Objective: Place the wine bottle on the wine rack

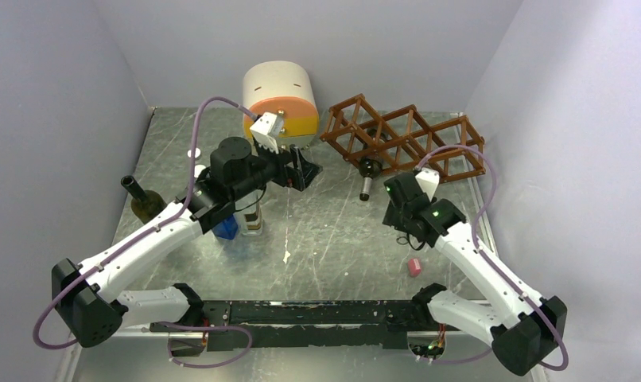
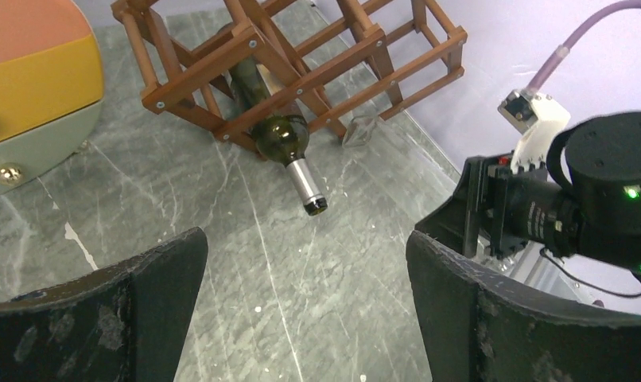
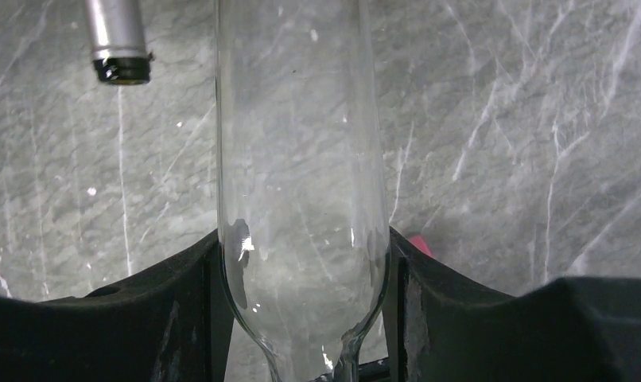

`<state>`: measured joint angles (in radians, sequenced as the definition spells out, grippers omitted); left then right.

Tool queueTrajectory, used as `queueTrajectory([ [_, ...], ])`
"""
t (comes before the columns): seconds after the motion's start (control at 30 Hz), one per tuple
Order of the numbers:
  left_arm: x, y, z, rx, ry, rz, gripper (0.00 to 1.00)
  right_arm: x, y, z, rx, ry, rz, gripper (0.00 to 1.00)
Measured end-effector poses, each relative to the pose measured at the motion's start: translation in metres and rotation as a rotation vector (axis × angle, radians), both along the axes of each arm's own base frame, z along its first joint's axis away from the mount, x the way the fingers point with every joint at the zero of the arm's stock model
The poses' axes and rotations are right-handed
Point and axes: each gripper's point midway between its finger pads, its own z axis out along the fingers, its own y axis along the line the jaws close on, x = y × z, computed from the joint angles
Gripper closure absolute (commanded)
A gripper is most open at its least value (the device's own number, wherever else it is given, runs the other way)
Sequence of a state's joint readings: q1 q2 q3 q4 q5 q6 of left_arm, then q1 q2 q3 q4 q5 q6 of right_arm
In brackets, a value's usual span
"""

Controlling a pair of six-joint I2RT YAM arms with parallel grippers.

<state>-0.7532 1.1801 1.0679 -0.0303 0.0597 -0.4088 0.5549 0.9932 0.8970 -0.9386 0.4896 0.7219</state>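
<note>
The reddish-brown wine rack (image 1: 405, 143) (image 2: 301, 56) stands at the back right. A dark green wine bottle (image 1: 368, 170) (image 2: 279, 131) lies in one of its lower cells, its foil-capped neck (image 3: 114, 40) sticking out towards the front. A second green wine bottle (image 1: 145, 203) stands at the far left. My left gripper (image 1: 303, 169) (image 2: 305, 263) hangs open over bare table, left of the rack, holding nothing. My right gripper (image 1: 395, 199) (image 3: 305, 255) sits just in front of the rack, shut on the body of a clear glass (image 3: 301, 159) bottle, close to the racked bottle's mouth.
A cream-and-orange rounded cabinet (image 1: 279, 103) (image 2: 31, 87) stands at the back centre, left of the rack. A blue object (image 1: 226, 228) and a small upright item (image 1: 254, 219) sit under the left arm. A pink piece (image 1: 414, 267) lies front right. Walls enclose the table.
</note>
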Motion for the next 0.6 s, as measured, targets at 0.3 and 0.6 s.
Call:
queueTrajectory([
  [0.3, -0.008, 0.000, 0.000, 0.003, 0.013, -0.035, 0.02, 0.020, -0.029, -0.014, 0.012, 0.024, -0.141, 1.00],
  [0.6, -0.012, 0.004, -0.002, 0.015, 0.024, -0.037, 0.02, 0.043, -0.043, -0.020, 0.009, -0.014, -0.153, 1.00],
])
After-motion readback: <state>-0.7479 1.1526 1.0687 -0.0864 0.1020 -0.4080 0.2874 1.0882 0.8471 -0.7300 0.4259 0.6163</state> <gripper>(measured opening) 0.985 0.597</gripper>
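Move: The right hand already grips the clear wine bottle at its shoulder, base end pointing ahead. The free right-hand section of the wine rack lies about 18 cm ahead, 10 cm to the right and 8 cm below this hand. The dark bottle already racked is some 16 cm ahead, 7 cm left; the pink block is about 10 cm back, 4 cm right. From the idle left hand that rack section is roughly 12 cm ahead and 34 cm right, well below. Carry the clear bottle with the right gripper, grip unchanged, rightward and forward about 4 cm each way, easing down some 2 cm, so that it goes towards the rack's right-hand section and away from the dark bottle's neck. Lead with the sideways part, then let the forward reach take over, swinging the wrist about 10 degrees clockwise early on. ##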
